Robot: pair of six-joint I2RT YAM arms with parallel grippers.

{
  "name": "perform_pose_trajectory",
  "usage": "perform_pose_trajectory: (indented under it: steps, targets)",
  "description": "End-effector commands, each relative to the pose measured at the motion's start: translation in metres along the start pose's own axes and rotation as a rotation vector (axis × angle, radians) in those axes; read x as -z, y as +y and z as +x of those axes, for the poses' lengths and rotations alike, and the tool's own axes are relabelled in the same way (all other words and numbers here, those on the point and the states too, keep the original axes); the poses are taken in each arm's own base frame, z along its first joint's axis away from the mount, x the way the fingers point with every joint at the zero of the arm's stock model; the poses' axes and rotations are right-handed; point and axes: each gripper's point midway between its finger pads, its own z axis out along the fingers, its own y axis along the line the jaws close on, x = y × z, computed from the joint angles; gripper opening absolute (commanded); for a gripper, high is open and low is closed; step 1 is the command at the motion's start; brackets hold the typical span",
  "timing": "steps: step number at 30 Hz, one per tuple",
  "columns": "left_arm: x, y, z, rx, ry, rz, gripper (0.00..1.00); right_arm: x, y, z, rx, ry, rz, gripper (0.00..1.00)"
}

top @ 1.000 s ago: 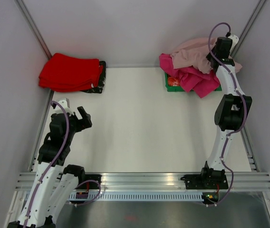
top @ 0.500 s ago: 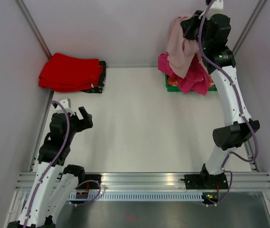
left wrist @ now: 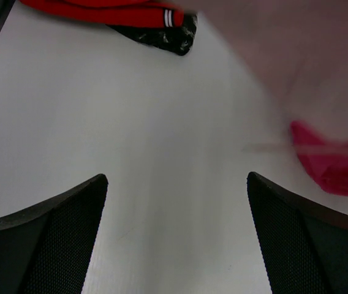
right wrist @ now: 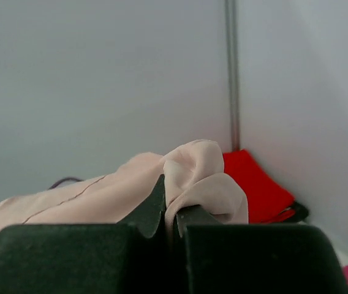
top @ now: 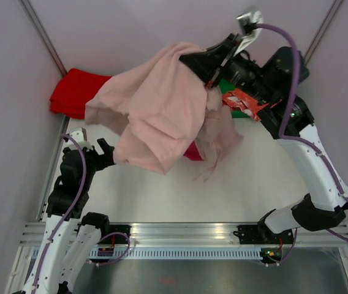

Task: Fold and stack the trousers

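Observation:
The pale pink trousers (top: 152, 110) hang in the air over the middle of the table, billowing toward the left. My right gripper (top: 189, 60) is shut on a bunched fold of them (right wrist: 189, 168), high above the table at the back. My left gripper (top: 100, 152) stands open low at the left, with only bare table between its fingers (left wrist: 57, 226). A blurred edge of the trousers (left wrist: 296, 55) fills the upper right of the left wrist view.
A stack of folded red garments (top: 70, 95) lies at the back left corner, on something black (left wrist: 168, 38). A bright magenta garment (left wrist: 333, 162) lies under the hanging trousers. A green bin (top: 238, 101) stands at the back right, mostly behind the right arm.
The right arm has lifted the trousers off the pile at the back right and swung them left over the table. The left arm has barely moved.

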Motion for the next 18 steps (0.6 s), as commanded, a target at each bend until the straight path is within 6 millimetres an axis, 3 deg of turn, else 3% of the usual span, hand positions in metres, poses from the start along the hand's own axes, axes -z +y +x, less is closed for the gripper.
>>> perform_pose_trajectory:
  steps: [1, 2, 4, 5, 7, 8, 10, 11, 12, 15, 17, 18]
  targets:
    - [0.003, 0.012, -0.011, 0.004, -0.046, -0.07, 1.0, -0.022, 0.018, 0.106, -0.066, 0.242, -0.108, 0.0]
    - [0.004, 0.014, -0.011, 0.01, -0.049, -0.083, 1.0, -0.02, 0.016, 0.141, -0.083, 0.328, -0.092, 0.0]
    - [0.007, 0.025, -0.014, 0.024, -0.065, -0.147, 1.0, -0.018, 0.022, 0.176, -0.124, 0.4, -0.083, 0.0]
    - [0.008, 0.03, -0.013, 0.027, -0.06, -0.173, 1.0, -0.01, 0.019, 0.206, -0.157, 0.463, -0.07, 0.0]
    - [0.012, 0.044, -0.015, 0.05, -0.077, -0.257, 1.0, 0.002, 0.013, 0.236, -0.213, 0.522, -0.017, 0.0]
    - [0.015, 0.049, -0.014, 0.052, -0.073, -0.284, 1.0, 0.017, 0.003, 0.27, -0.228, 0.598, 0.03, 0.0]
    - [0.019, 0.057, -0.016, 0.07, -0.086, -0.331, 1.0, 0.036, -0.023, 0.3, -0.21, 0.652, 0.178, 0.0]
    - [0.02, 0.058, -0.015, 0.073, -0.089, -0.335, 1.0, 0.055, -0.029, 0.329, -0.227, 0.716, 0.226, 0.0]
    - [0.02, 0.057, -0.016, 0.077, -0.095, -0.331, 1.0, 0.064, -0.032, 0.343, -0.233, 0.749, 0.245, 0.0]
    - [0.018, 0.051, -0.017, 0.074, -0.094, -0.294, 1.0, 0.092, -0.02, 0.397, -0.289, 0.886, 0.242, 0.0]
    - [0.016, 0.046, -0.016, 0.059, -0.087, -0.262, 1.0, 0.104, -0.002, 0.432, -0.328, 0.955, 0.205, 0.0]
    - [0.013, 0.04, -0.015, 0.054, -0.083, -0.227, 1.0, 0.104, 0.006, 0.439, -0.353, 0.969, 0.196, 0.0]
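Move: The right hand holds the pink trousers high, their length flung out towards the left arm; the open middle of the table it takes them to lies nearly 60 cm below, 6 cm left and 2 cm back. From this hand the green box lies about 27 cm ahead and 22 right, the red pile 26 ahead and 40 left, the magenta garment roughly 12 ahead and 1 left, all far below. From the left hand that spot is about 28 cm right, 2 ahead and 22 below. Keeping its closed pinch on the pink trousers, the right hand swings left about 10 cm as it starts down, then drops fast towards the middle of the table, some 45 cm in all, easing back right a few centimetres while the wrist tips from pointing slightly up to pointing left and down. The left hand, fingers still wide open, shifts about 5 cm left and turns some 15 degrees counter-clockwise, and the cloth's far end comes over its right finger. ##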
